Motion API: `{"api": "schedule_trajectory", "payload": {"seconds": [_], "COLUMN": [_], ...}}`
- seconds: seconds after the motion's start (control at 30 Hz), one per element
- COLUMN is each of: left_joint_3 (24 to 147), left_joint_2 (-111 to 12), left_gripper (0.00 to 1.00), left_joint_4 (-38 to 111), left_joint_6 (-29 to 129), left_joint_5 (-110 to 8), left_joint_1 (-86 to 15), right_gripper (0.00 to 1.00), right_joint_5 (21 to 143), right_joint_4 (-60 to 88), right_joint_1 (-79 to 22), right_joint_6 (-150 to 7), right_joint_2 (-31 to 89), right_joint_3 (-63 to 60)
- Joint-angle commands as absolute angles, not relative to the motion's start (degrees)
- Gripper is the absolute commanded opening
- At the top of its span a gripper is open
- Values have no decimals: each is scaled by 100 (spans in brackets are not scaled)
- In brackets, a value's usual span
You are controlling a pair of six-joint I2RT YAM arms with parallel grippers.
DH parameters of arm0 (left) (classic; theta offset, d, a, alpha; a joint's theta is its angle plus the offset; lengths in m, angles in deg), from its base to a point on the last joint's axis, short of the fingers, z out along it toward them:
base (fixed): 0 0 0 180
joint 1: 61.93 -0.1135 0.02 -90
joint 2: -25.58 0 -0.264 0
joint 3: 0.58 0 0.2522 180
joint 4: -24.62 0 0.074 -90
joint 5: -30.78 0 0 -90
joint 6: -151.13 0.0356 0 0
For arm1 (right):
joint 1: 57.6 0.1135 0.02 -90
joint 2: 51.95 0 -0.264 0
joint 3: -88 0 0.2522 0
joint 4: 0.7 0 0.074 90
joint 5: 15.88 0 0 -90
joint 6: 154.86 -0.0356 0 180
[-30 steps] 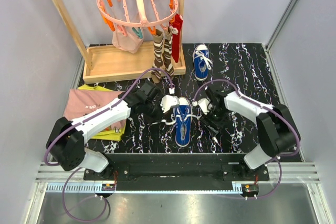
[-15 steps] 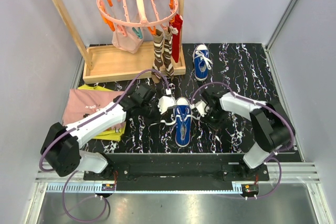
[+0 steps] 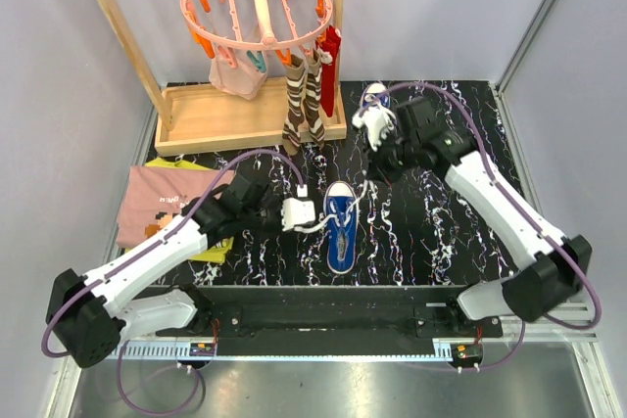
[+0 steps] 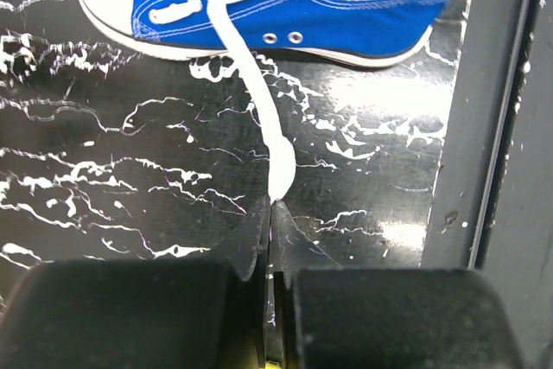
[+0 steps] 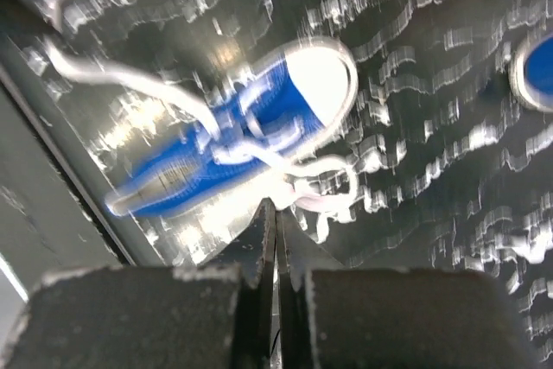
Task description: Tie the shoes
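One of the shoes [image 3: 340, 229], blue with a white toe cap, lies in the middle of the black mat, toe pointing away from me. My left gripper [image 3: 302, 226] is shut on its left lace [image 4: 251, 75], which stretches taut from the eyelets to the fingertips [image 4: 275, 205]. My right gripper [image 3: 376, 171] is raised beyond the shoe's toe and shut on the other lace [image 5: 321, 189], which rises slantwise from the shoe [image 5: 229, 149]; that view is blurred. The second shoe [image 5: 537, 75] lies at the back, mostly hidden by the right arm in the top view.
A wooden stand [image 3: 245, 115] with a pink peg hanger [image 3: 257, 2] and hanging socks [image 3: 306, 95] stands at the back left. Folded clothes [image 3: 167, 203] lie at the left. The mat's front edge and rail [image 4: 492, 127] run close to the near shoe.
The right gripper closed on a lace beside the shoe, then swung up and back, drawing it out. The left gripper kept hold of its lace, to the left of the shoe.
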State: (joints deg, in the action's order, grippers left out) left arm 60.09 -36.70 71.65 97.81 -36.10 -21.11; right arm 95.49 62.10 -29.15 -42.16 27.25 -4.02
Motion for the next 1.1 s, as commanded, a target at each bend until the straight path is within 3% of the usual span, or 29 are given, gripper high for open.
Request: {"api": "schedule_trajectory", "payload": {"seconds": [0.0,0.2,0.53,0.93,0.97,1.0,1.07], "left_joint_3": [5836,5422,4992,4588,4552,4526,4499], "left_joint_2": [-3279,-2603,-2171,-2013,-1952,-1925,-1855], "left_gripper": [0,0,0,0,0,0,0], "left_joint_4": [7046,7063,7388,7511,7520,7520,7547], "left_joint_6": [10584,11350,11659,11281,11289,11272,11219], "left_joint_5": [-3592,-3803,-3926,-3874,-3874,-3883,-3883], "left_joint_1": [-1913,-1483,-762,-673,-673,-673,-665], "right_gripper": [0,0,0,0,2,17,29], "right_joint_5": [10522,10831,10769,11165,11182,11217,11192], "right_joint_4": [5991,5499,4488,4329,4364,4391,4566], "right_joint_1": [-2693,-1834,-514,-284,-284,-284,-293], "right_joint_6": [-4692,-5466,-6142,-6607,-6609,-6618,-6574], "right_joint_2": [3688,4647,5791,6565,6556,6547,6486], "right_joint_3": [-1548,-2384,-2148,-1743,-1726,-1734,-1831]}}
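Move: Both shut hands still hold lace ends. From the right hand, the left lace's middle lies about 15 cm left, 8 back and 11 lower; the near shoe some 8 left, 4 back and 18 below. From the left hand, the near table edge is about 11 cm straight back and 13 down; the shoe sits 13 to its right and 5 ahead, 10 lower. Right hand sweeps its lace some 23 cm left over the shoe, sinking; left draws its lace back, fingers shut. ##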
